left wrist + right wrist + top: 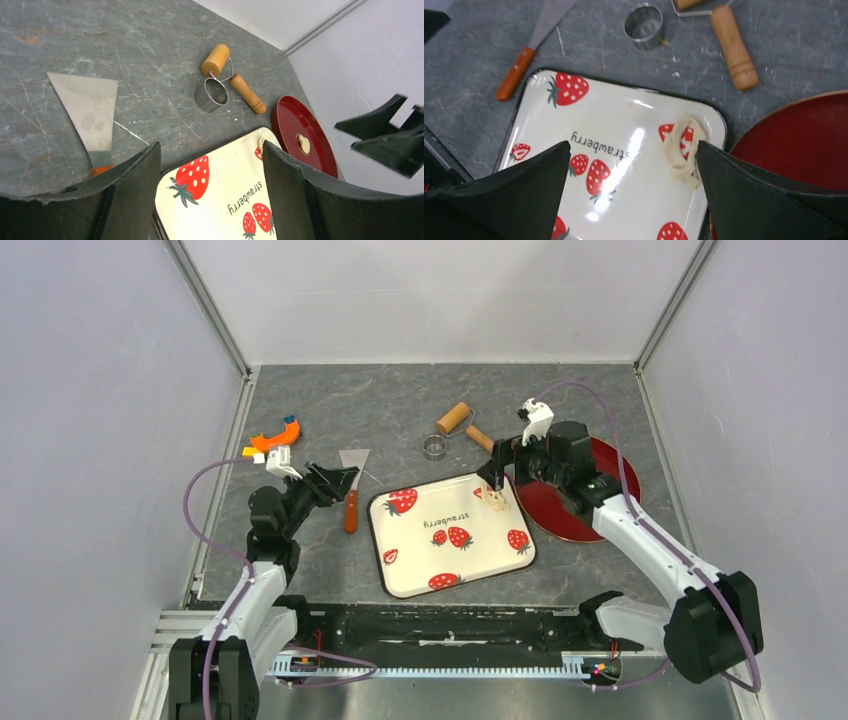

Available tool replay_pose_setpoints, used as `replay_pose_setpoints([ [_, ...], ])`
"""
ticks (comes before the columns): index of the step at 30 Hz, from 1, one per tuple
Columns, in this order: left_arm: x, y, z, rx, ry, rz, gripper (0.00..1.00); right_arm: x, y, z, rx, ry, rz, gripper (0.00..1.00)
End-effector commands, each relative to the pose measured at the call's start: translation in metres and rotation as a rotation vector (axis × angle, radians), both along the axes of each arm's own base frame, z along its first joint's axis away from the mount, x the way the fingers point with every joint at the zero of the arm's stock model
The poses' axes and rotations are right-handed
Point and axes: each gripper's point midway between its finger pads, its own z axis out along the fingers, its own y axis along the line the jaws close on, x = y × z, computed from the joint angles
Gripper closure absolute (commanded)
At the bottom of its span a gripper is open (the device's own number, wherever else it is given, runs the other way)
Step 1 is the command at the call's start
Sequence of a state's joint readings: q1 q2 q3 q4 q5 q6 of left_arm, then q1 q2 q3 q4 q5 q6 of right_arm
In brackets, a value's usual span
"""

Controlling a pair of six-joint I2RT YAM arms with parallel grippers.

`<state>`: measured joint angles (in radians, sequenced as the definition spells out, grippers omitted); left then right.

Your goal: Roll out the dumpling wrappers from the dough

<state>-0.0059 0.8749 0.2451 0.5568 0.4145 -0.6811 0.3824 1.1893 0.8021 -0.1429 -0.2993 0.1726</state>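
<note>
The dough (pixel 683 152) is a pale looped scrap lying in the far right corner of the strawberry-print tray (pixel 624 115), also seen from above as dough (pixel 497 501). My right gripper (pixel 632 147) hangs open over that corner, its right finger (pixel 744 190) just beside the dough, with nothing gripped. From above, the right gripper (pixel 495 486) sits right over the dough. A small flat pale dumpling wrapper (pixel 303 143) lies on the red plate (pixel 292 120). My left gripper (pixel 210 150) is open and empty, left of the tray (pixel 450 560) near the scraper; from above the left gripper (pixel 338 478) shows there.
A wooden roller (pixel 455 418) with its handle (pixel 480 437) and a metal ring cutter (pixel 434 447) lie behind the tray. A scraper (pixel 351 495) with an orange handle lies left of the tray. An orange tool (pixel 277 438) sits at far left. Walls enclose the table.
</note>
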Motion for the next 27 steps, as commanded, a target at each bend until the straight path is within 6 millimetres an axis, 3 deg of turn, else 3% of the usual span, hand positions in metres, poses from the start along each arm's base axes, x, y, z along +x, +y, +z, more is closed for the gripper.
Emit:
replay_pose_setpoints([
  [1, -0.009, -0.009, 0.013, 0.142, -0.149, -0.107, 0.22, 0.013, 0.009, 0.048, 0.088, -0.189, 0.019, 0.02],
  [9, -0.011, -0.01, 0.004, 0.358, -0.141, -0.208, 0.22, 0.017, -0.01, 0.041, 0.015, -0.289, -0.039, 0.02],
  [16, -0.006, 0.007, -0.009, 0.539, -0.097, -0.187, 0.21, 0.018, -0.05, 0.019, -0.05, -0.292, -0.255, 0.02],
  [20, -0.003, 0.022, -0.023, 0.586, -0.035, -0.121, 0.21, 0.014, -0.084, -0.001, -0.111, -0.315, -0.415, 0.02],
  [23, 0.001, 0.04, -0.032, 0.595, 0.012, -0.006, 0.21, 0.006, -0.134, -0.011, -0.191, -0.354, -0.665, 0.02],
  [27, 0.0, 0.07, -0.039, 0.58, 0.006, 0.21, 0.21, -0.012, -0.181, -0.026, -0.353, -0.436, -0.815, 0.02],
])
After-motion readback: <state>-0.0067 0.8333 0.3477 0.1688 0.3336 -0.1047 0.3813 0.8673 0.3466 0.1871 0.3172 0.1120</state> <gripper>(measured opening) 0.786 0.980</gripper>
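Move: The red plate, a wrapper at its middle, lies about 18 cm to the right hand's right and 4 cm farther out, roughly 14 cm below. The ring of leftover dough is almost under that hand, 2 cm ahead and 1 cm left; the rolling pin is some 20 cm ahead and 5 cm left. The scraper's middle lies about 3 cm ahead of the left hand, dead in line sideways, 14 cm below; the tray's middle is 21 cm right and 8 cm back. Touching nothing, the right hand heads from above the dough ring out over the red plate: it first lifts about 3 cm, then sweeps some 12 cm right, sinking and swinging its fingers roughly 30 degrees clockwise. The left hand, also open, eases back and right a little, then slides left and down by the scraper, its left side rolling up some 30 degrees. ##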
